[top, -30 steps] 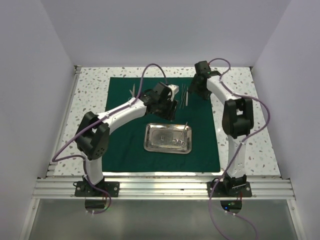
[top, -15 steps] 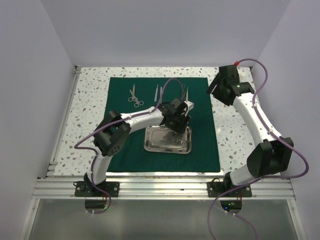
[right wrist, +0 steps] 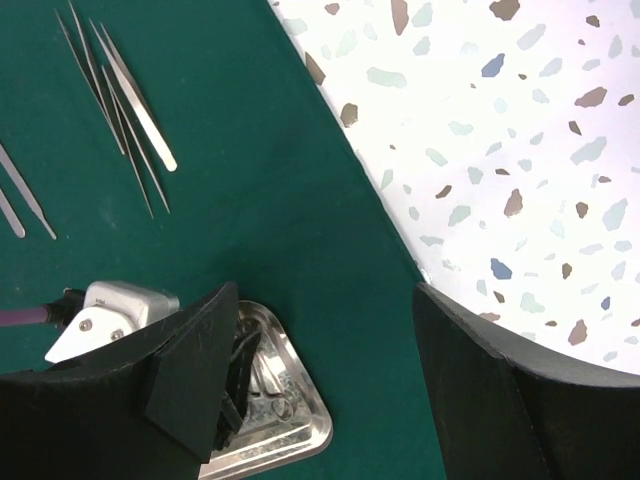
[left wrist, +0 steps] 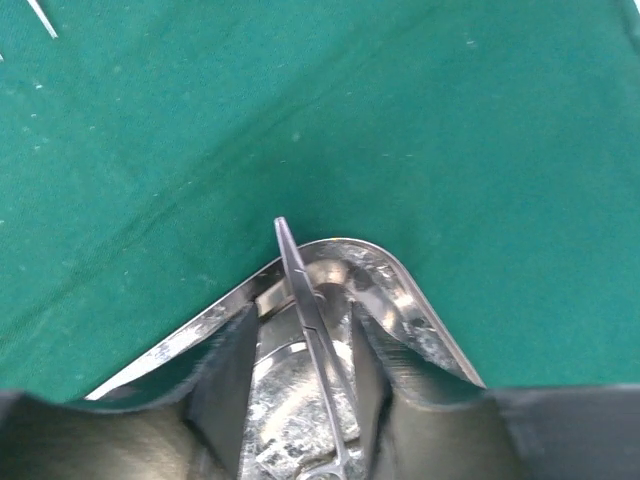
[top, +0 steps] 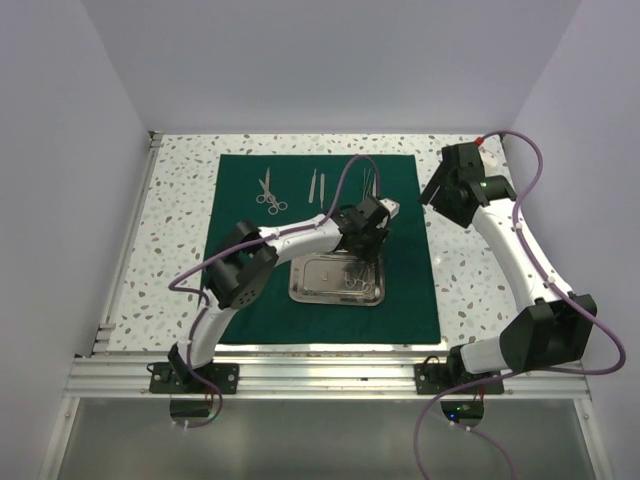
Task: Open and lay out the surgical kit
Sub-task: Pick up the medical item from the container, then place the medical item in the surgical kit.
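Note:
The surgical kit lies unwrapped: the dark green drape (top: 400,270) is spread flat, with the shiny steel tray (top: 310,285) on its near half. Ring-handled scissors (top: 268,192), tweezers (top: 315,184) and further slim instruments (top: 368,182) lie in a row along its far half. My left gripper (top: 368,240) is low over the tray's far right corner (left wrist: 400,290). Its jaws stand apart on either side of slim forceps (left wrist: 300,290), whose tip rests over the rim. My right gripper (top: 440,195) hangs wide open above the drape's right edge (right wrist: 380,210), holding nothing.
Speckled white tabletop (top: 480,280) surrounds the drape. In the right wrist view, tweezers (right wrist: 135,100) lie at the top left, and the tray (right wrist: 290,440) with the left gripper's body (right wrist: 110,310) sits at the bottom left. An aluminium rail (top: 320,375) runs along the near edge.
My left gripper came back from the far half of the drape to the tray's far right corner, and its jaws narrowed around the forceps. The right arm swung right, away from the laid-out instruments.

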{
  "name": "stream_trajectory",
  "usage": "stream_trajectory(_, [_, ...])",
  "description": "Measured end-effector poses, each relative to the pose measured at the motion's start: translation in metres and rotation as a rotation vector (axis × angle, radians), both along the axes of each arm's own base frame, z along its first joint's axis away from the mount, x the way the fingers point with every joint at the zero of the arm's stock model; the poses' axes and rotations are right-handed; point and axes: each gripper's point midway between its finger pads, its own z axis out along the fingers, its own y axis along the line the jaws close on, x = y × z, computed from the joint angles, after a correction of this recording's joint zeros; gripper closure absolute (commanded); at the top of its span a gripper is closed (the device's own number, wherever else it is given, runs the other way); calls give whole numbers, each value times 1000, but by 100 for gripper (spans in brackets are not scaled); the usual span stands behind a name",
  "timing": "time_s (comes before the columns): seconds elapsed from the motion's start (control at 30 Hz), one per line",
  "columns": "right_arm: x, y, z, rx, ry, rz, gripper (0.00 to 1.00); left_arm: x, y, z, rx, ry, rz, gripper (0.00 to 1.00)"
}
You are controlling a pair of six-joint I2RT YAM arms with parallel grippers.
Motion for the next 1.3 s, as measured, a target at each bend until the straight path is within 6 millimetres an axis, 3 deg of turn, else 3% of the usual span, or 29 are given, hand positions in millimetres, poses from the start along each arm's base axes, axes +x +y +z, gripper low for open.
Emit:
stream_trajectory(0.17, [-2, 0, 0, -1, 7, 0, 26, 0, 4, -4, 36, -22, 20, 70])
stream_trajectory(0.3, [-3, 0, -1, -1, 11, -1, 27, 0, 4, -7, 52, -43, 29, 93])
stream_trajectory(0.37, [-4, 0, -2, -1, 14, -1, 27, 0, 3, -7, 50, -48, 30, 100])
stream_trajectory(0.8, [-3, 1, -9, 3, 37, -1, 28, -13, 6, -5, 65, 13, -18, 100])
stream_trajectory(0.97, [4, 6, -10, 24, 40, 2, 28, -40, 34, 3, 137, 117, -42, 100])
stream_trajectory(1.07, [10, 8, -7, 33, 33, 0, 28, -52, 56, 20, 172, 157, -36, 100])
stream_trajectory(1.13, [12, 9, -5, 38, 26, -1, 28, -50, 74, 44, 167, 158, -9, 100])
stream_trajectory(1.2, [15, 10, -4, 44, 20, -3, 28, -39, 88, 71, 132, 133, 28, 100])
stream_trajectory(1.3, [18, 14, -4, 61, 14, -1, 30, -5, 113, 119, 61, 64, 116, 100])
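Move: The left hand is down at the tray's far right corner, its half-open fingers straddling the shaft of the medical item, a scissor-like clamp. The item's middle lies about 2 cm back and 1 cm below. The tray's middle is some 8 cm left and 5 cm back; the tweezers lie roughly 16 cm straight ahead, the scalpels about 18 cm ahead and 13 cm left. From the right hand, the item is about 15 cm left, 4 cm back and 18 cm below. The left hand finishes closing its fingers, pinching the clamp's shaft between the tip and the rings while staying almost in place, sinking less than a centimetre. Then, keeping the grip, it draws back about 5 cm over the tray while starting to swing left, and sweeps up and forward again out of the tray, ending some 12 cm higher and 11 cm farther left, almost level in reach with the grasp and over the cloth beyond the tray. ##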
